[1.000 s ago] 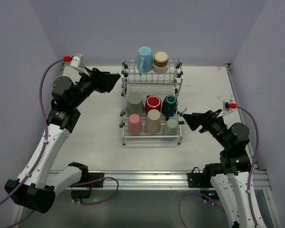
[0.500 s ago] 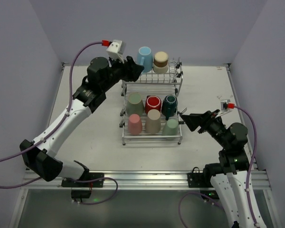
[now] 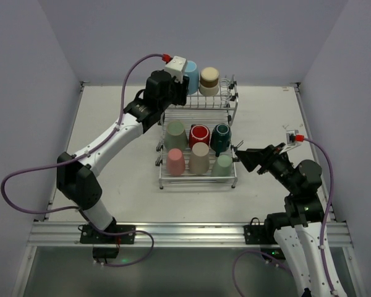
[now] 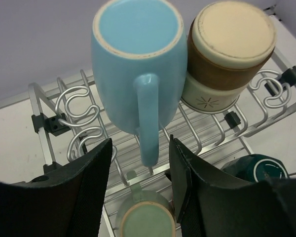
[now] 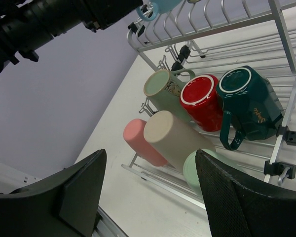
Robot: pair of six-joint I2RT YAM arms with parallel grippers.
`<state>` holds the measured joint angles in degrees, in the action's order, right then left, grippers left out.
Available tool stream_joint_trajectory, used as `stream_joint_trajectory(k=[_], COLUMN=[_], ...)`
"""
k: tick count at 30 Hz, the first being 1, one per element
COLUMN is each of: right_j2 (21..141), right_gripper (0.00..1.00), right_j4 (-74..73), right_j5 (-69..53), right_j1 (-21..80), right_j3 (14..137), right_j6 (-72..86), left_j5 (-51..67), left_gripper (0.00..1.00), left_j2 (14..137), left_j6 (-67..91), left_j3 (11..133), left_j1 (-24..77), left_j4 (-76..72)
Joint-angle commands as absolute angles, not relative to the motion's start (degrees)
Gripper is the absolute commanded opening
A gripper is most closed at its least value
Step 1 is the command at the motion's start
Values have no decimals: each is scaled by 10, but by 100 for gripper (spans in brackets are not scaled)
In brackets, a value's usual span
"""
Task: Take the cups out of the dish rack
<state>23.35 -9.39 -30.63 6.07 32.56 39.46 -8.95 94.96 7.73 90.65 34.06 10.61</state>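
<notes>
The dish rack [image 3: 198, 185] stands mid-table. Its upper shelf [image 4: 207, 132] holds an upturned light blue mug [image 4: 135, 59] and a tan-brown cup [image 4: 227, 54]. The lower tray [image 5: 153, 178] holds the sage green [image 3: 175, 135], red [image 3: 199, 134], dark teal [image 3: 221, 137], pink [image 3: 175, 162], beige [image 3: 200, 158] and mint green [image 3: 222, 166] cups. My left gripper [image 4: 140, 143] is open, its fingers on either side of the blue mug's handle, not touching. In the top view it [image 3: 180, 85] hides part of that mug. My right gripper [image 3: 246, 155] is open and empty, right of the lower tray.
The white table [image 3: 111, 161] is walled on three sides by lilac panels. An aluminium rail [image 3: 185, 232] runs along the near edge. Purple cables [image 3: 25, 204] loop off both arms.
My left arm has swung from the table's left side up and right to the upper shelf, its open fingers now at the blue mug. The right arm has not moved.
</notes>
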Motion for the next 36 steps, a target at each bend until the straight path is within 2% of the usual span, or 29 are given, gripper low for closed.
stream_joint_trajectory(k=[1, 20, 23, 27, 28, 36], right_j2=[235, 232, 231, 236, 236, 255], right_gripper=[75, 75, 75, 74, 74, 73], right_j4=[-90, -85, -84, -81, -81, -56], right_j5=[-317, -323, -327, -330, -330, -345], right_j1=[62, 62, 62, 62, 62, 62], right_j3=[327, 319, 317, 315, 315, 313], right_j6=[388, 390, 391, 393, 393, 404], left_j5=[-113, -135, -139, -148, -152, -181], left_gripper=[52, 40, 29, 3, 0, 0], left_j2=[957, 1005, 1002, 995, 991, 935], left_j6=[54, 34, 31, 25, 25, 21], left_j3=[938, 938, 934, 933, 933, 885], left_j1=[344, 343, 343, 344, 343, 343], left_j4=[105, 73, 60, 49, 47, 11])
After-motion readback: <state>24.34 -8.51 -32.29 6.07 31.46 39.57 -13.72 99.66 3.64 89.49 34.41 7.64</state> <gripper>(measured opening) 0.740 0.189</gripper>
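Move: The blue mug, upside down on the upper rack tier with its handle towards me, has its middle about 7 cm ahead of my left hand, 1 cm to its right and 2 cm lower. The stacked cups stand some 8 cm to the right of that mug, level with it. On the lower tier, roughly 18 cm below my left hand, the pale green mug sits about 10 cm back and 3 cm left. From my right hand the blue mug is some 28 cm ahead and 19 cm left, about level. I sink my left hand about 4 cm and ease it some 2 cm forward, bringing the half-open fingers down around the blue mug's handle. They narrow slowly on the way, then shut in the last part and pinch the lower part of the handle from both sides, while the hand all but stops there. ##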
